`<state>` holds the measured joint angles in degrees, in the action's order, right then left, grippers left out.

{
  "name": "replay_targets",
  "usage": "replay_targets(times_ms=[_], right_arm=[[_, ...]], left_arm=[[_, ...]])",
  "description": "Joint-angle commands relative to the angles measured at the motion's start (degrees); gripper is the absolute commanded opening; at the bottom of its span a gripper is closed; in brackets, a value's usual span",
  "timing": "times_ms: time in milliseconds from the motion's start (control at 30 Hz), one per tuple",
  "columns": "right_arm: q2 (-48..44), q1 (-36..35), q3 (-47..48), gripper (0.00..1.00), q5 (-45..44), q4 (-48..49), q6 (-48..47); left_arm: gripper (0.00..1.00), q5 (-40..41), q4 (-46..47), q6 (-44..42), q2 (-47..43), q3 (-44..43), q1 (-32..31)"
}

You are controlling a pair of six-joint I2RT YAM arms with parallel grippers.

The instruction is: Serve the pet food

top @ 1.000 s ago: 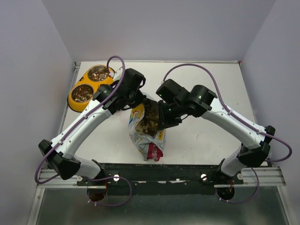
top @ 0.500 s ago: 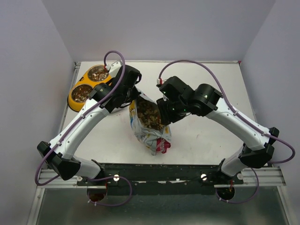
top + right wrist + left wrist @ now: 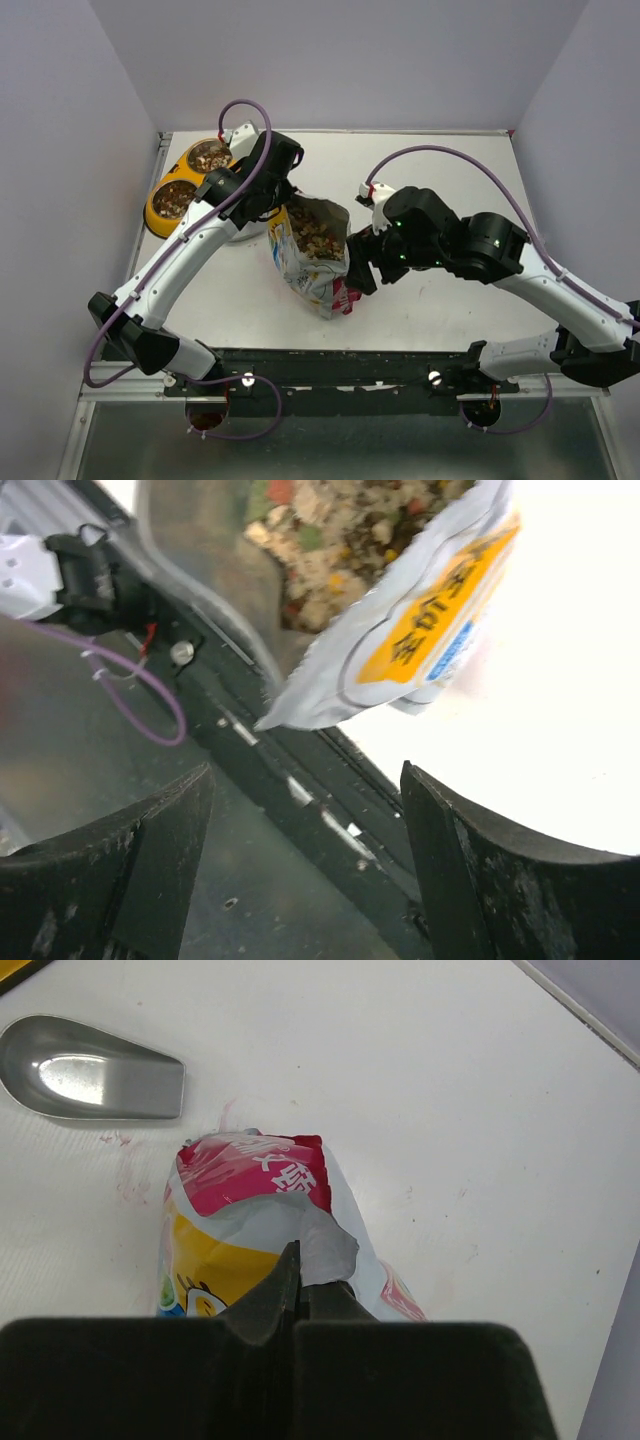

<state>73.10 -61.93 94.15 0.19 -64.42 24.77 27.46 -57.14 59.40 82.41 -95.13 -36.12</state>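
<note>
The pet food pouch (image 3: 308,268) stands on the table between the arms, mouth up, with mixed kibble (image 3: 318,230) showing inside. My left gripper (image 3: 281,203) is shut on the pouch's top left edge. In the left wrist view its jaws (image 3: 298,1272) pinch the silver-white rim, with the yellow and red pouch (image 3: 250,1175) below. My right gripper (image 3: 360,274) is open and empty, just right of the pouch's lower side and apart from it. In the right wrist view (image 3: 310,865) the pouch (image 3: 420,630) and kibble (image 3: 340,520) lie beyond its spread fingers.
The yellow double bowl (image 3: 152,214) sits at the far left with kibble in both steel cups. The silver metal scoop (image 3: 90,1068) lies on the table beside the pouch. The table's near rail (image 3: 330,362) runs close below the pouch.
My right gripper has drawn back from the pouch's mouth toward the near right, and its arm swung right. The pouch's mouth shifted a little; my left gripper still holds its rim.
</note>
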Motion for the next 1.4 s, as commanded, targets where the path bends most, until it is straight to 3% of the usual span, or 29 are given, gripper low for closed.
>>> replay_targets(times_ms=[0, 167, 333, 533, 633, 700, 733, 767, 900, 967, 1067, 1200, 1267, 1367], right_arm=[[-0.8, -0.3, -3.7, 0.81, -8.4, 7.6, -3.6], [3.5, -1.3, -1.9, 0.72, -4.1, 10.7, -6.8], [6.4, -3.2, -0.8, 0.68, -11.3, 9.6, -5.1], [6.0, -4.6, -0.4, 0.37, -25.1, 5.3, -1.5], [2.9, -4.5, -3.6, 0.23, -21.3, 7.8, -3.5], [0.9, -4.6, -6.0, 0.04, -18.1, 9.6, -4.7], [0.0, -4.6, -6.9, 0.01, -17.2, 10.1, -5.1], [-0.5, -4.6, -7.7, 0.01, -16.5, 10.4, -5.4], [-2.4, -4.6, -10.3, 0.01, -16.1, 10.9, -5.8], [-2.9, -4.6, -10.7, 0.01, -15.8, 11.1, -5.8], [-2.6, -4.5, -10.3, 0.01, -14.7, 10.9, -6.7], [-1.9, -3.8, -9.2, 0.01, -9.8, 10.4, -8.3], [-1.7, -3.5, -8.9, 0.01, -7.5, 9.8, -9.3], [-1.3, -3.1, -7.4, 0.01, -4.9, 8.3, -10.0]], left_arm=[[0.0, 5.7, 12.0, 2.0, -3.0, -5.8, 0.3], [0.0, 6.3, 11.1, 2.0, -2.3, -6.5, 0.2], [0.0, 6.7, 10.1, 2.0, -1.4, -7.9, 0.3], [0.0, 8.1, 8.4, 3.0, -1.1, -8.3, 0.3], [0.0, 7.7, 8.5, 1.3, -1.1, -9.2, 0.8], [0.0, 5.0, 8.5, -2.1, -0.6, -11.1, 1.9], [0.01, 3.0, 8.7, -4.1, -0.2, -12.4, 2.7], [0.09, 0.8, 8.5, -6.5, 0.0, -13.6, 3.7], [0.58, -10.1, 11.3, -16.4, -2.8, -12.5, 7.4], [0.71, -17.0, 16.9, -19.9, -7.2, -6.7, 9.9], [0.75, -33.3, 28.2, -20.7, -15.0, 6.2, 17.0], [0.65, -60.3, 53.2, -16.2, -21.8, 25.2, 28.3], [0.68, -72.9, 69.9, -11.4, -21.5, 33.0, 33.5], [0.75, -88.7, 86.1, -3.4, -16.3, 38.2, 38.8]])
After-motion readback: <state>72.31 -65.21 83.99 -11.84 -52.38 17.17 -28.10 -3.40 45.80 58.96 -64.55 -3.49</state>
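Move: The pet food bag's open mouth has its near-right corner about 3 cm ahead of the right hand, 3 cm to its left and 2 cm lower; the far-left corner, already pinched by the left hand, is some 19 cm ahead and 15 cm left of the right hand. From the left hand that near-right corner lies roughly 17 cm back and 12 cm right. The scoop rests on the table about 10 cm ahead of the left hand, 15 cm left and 22 cm below. The bag mouth's near-right corner is taken between the right fingers, which reach forward, at first also leftward, and down about 5 cm, shut on the rim and keep hold, easing back slightly. Meanwhile the left hand holds the far corner still; once the right has closed, it opens, springs up some 12 cm, veers left, then dips, its fingers swinging up about 35 degrees and turning clockwise. ##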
